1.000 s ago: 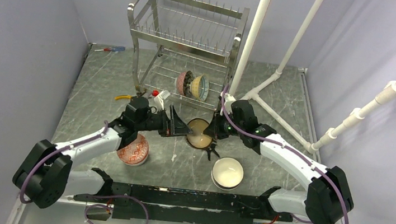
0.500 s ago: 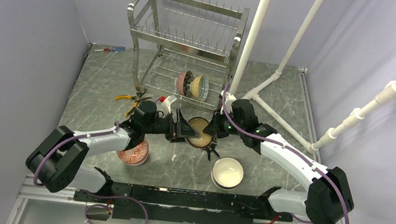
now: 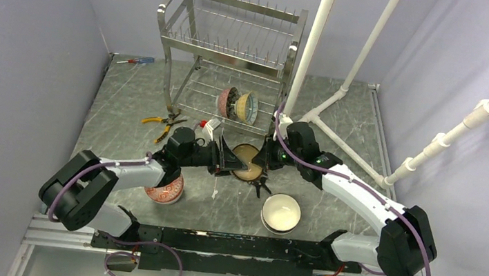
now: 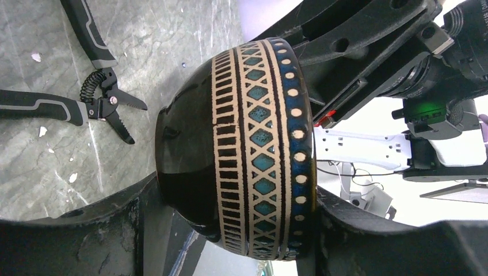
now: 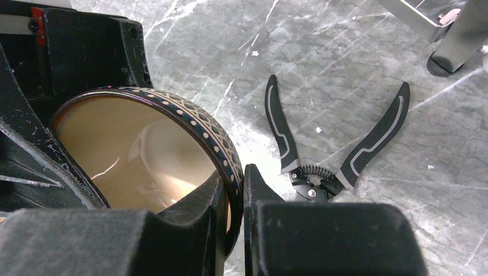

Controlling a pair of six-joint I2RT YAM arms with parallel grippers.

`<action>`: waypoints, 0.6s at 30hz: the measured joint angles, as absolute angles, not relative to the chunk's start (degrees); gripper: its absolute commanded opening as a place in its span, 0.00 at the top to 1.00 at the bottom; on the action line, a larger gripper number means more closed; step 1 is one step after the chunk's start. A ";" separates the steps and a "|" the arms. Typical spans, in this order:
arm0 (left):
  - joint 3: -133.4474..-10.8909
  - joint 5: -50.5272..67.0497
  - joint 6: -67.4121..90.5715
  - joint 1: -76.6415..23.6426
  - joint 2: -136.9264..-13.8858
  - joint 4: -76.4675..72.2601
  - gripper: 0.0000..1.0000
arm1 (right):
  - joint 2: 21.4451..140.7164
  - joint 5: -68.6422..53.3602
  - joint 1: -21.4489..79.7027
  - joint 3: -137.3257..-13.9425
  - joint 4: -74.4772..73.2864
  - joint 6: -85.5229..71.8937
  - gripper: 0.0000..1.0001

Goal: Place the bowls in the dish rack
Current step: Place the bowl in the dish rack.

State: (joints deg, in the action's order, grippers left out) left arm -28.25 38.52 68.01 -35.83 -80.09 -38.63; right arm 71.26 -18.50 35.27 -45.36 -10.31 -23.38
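Note:
A dark patterned bowl (image 3: 247, 163) with a tan inside hangs above the table between both arms. My right gripper (image 3: 261, 162) is shut on its rim; in the right wrist view the rim (image 5: 227, 155) is pinched between the two fingers of that gripper (image 5: 236, 190). My left gripper (image 3: 229, 157) straddles the same bowl (image 4: 253, 149) from base to rim, jaws against both sides (image 4: 241, 230). The steel dish rack (image 3: 231, 46) stands behind, with two bowls (image 3: 237, 104) on edge on its lower tier. A red-patterned bowl (image 3: 165, 186) lies partly under my left arm. A white bowl (image 3: 281, 212) sits near the front.
Black pliers (image 3: 258, 185) lie on the table just under the held bowl, also visible as pliers (image 5: 322, 161) in the right wrist view. Yellow-handled pliers (image 3: 160, 123) and a screwdriver (image 3: 136, 60) lie at left. White pipes (image 3: 311, 48) rise right of the rack.
My left arm has moved right toward the bowl and its jaws have closed in around it. My right gripper has kept hold of the rim without moving.

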 measured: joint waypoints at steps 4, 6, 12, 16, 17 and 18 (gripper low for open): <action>-28.08 38.68 68.34 -35.83 -81.32 -40.56 0.54 | 71.26 -17.89 35.22 -45.36 -10.55 -23.33 0.97; -28.05 38.74 68.42 -35.83 -81.76 -41.25 0.57 | 71.26 -17.63 35.18 -45.36 -10.66 -23.29 0.90; -28.10 38.74 68.36 -35.83 -82.35 -41.67 0.58 | 71.24 -18.13 35.03 -45.39 -9.85 -24.01 0.47; -28.51 38.70 67.02 -35.83 -82.35 -38.04 0.58 | 71.05 -18.68 35.05 -45.74 -8.36 -24.82 0.20; -28.84 38.61 66.32 -35.83 -82.32 -36.58 0.58 | 70.91 -18.70 35.05 -45.76 -8.12 -24.95 0.16; -29.15 38.48 65.56 -35.83 -82.21 -35.29 0.58 | 70.67 -18.65 35.00 -45.76 -7.90 -25.04 0.12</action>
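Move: The black patterned bowl is already between the left fingers, its middle about 4 cm to that hand's right and 1 cm ahead. For the left hand, the free spot on the rack's lower shelf is some 16 cm ahead, 9 cm left and 8 cm lower; the pink bowl stands 4 cm right of that spot, the yellow bowl another 5 cm right. The right hand pinches the near rim, with the bowl's middle about 3 cm back, 3 cm left and 2 cm below. Up by about 1.5 cm and barely forward goes the right hand as its nearly shut fingers spread wide, ending their pinch on the black bowl's rim and leaving it to the left hand. Keeping its grip across the bowl, one finger under and one over the rim, the left hand first hardly stirs, then sinks about 2 cm. ##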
